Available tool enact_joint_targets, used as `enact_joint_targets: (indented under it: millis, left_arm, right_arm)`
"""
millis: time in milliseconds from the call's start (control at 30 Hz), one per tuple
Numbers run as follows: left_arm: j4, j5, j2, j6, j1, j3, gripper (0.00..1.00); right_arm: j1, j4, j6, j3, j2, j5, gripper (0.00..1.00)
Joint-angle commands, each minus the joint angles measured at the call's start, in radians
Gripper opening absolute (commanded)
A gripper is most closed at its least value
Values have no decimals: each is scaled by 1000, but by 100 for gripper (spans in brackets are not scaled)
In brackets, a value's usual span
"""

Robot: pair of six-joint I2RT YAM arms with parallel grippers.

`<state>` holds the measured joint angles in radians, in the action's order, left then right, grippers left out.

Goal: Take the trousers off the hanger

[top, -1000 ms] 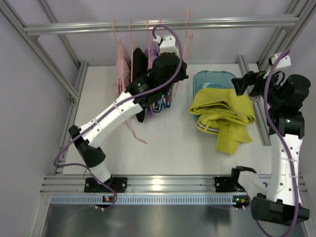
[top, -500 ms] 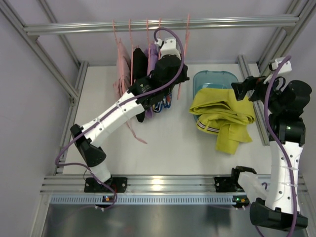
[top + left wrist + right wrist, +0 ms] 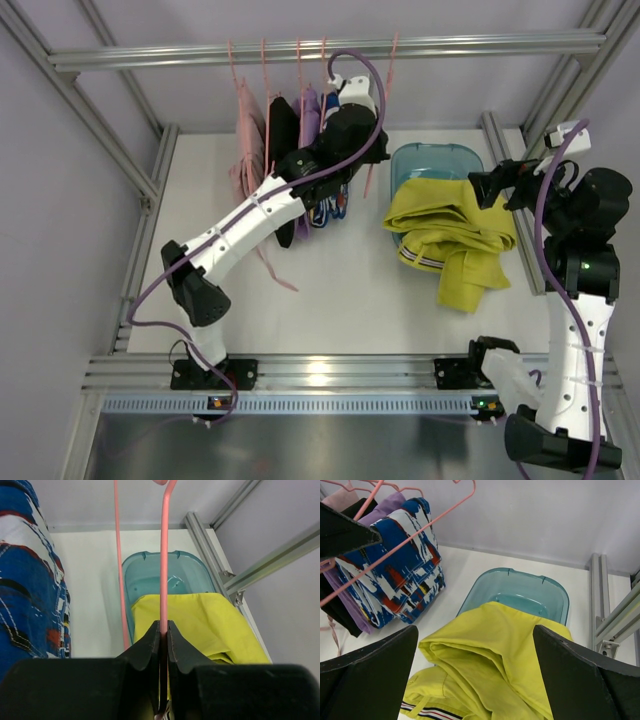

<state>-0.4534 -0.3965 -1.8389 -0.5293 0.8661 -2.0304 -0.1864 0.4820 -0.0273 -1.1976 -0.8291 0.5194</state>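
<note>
My left gripper (image 3: pixel 163 625) is shut on the thin wire of a pink hanger (image 3: pixel 163 555), which runs straight up from between the jaws. From above, this hanger (image 3: pixel 385 80) hangs slanted just right of the clothes row, with my left gripper (image 3: pixel 370 150) at its lower part; no cloth shows on it. The yellow trousers (image 3: pixel 450 235) lie crumpled over a teal basin (image 3: pixel 432 155) and spill onto the table. My right gripper (image 3: pixel 475 630) stands wide open above the trousers (image 3: pixel 495 660), touching nothing.
Blue patterned (image 3: pixel 400 565), purple (image 3: pixel 308 110), black (image 3: pixel 283 125) and pink (image 3: pixel 246 130) garments hang on more pink hangers from the metal rail (image 3: pixel 450 45) at the back. Aluminium frame posts (image 3: pixel 505 150) stand beside the basin (image 3: pixel 520 582).
My left arm has moved slightly to the right, with the pink hanger still beside the hanging clothes. My right arm has shifted only slightly.
</note>
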Motion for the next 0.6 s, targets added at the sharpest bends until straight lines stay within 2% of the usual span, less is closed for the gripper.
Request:
enact_joint_targets:
  millis: [0,67,167,200,267,300,400,433,567]
  left_arm:
    - [2,59,61,-24,-9,73,13]
    - [4,79,90,-29,-7,113,26]
    - [5,96,142,11,-4,124,37]
    - [8,107,170,26,-3,124,54]
    - [13,116,196,87,-3,118,67]
    - [13,119,211,107,-3,111,77]
    - [15,146,271,201,-6,111,94]
    - [15,154,286,218,-4,114,99]
    - [12,231,401,311,-13,151,98]
  right_arm:
    - [-2,-8,4,-30,4,-4,99]
    - [-2,-13,3,-36,2,-4,99]
    - [-2,-14,-5,-39,1,1,99]
    - [-2,-14,-8,-43,-1,1,99]
    - [-4,-14,-13,-49,-2,4,99]
    - [-2,-14,-17,-56,-4,5,100]
    - [-2,-16,-26,-66,-2,11,99]
    - [-2,-16,-28,-68,-2,16,100]
    - [-4,-6,-37,-85,-5,30,99]
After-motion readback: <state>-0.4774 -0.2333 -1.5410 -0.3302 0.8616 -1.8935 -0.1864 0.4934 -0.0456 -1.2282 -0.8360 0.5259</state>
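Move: The left hand still pinches the empty pink hanger by its near end; the rail spot for the hook is about 13 cm ahead, 2 cm right and some 14 cm up. The blue patterned trousers hang roughly 12 cm to its left and 8 cm ahead, the yellow trousers lie on the basin about 18 cm right, level with it and 32 cm below. From the idle right hand, that rail spot is about 24 cm ahead, 19 cm left and 13 cm up. The left fingers let go of the pink hanger: the hand sinks about 3.5 cm to set the hook on the rail, opening as it goes until wide. It then pulls clear quickly, rising some 10 cm while drawing back and to the left, away from the hanger, the wrist tipping up and turning roughly 10 degrees clockwise. ##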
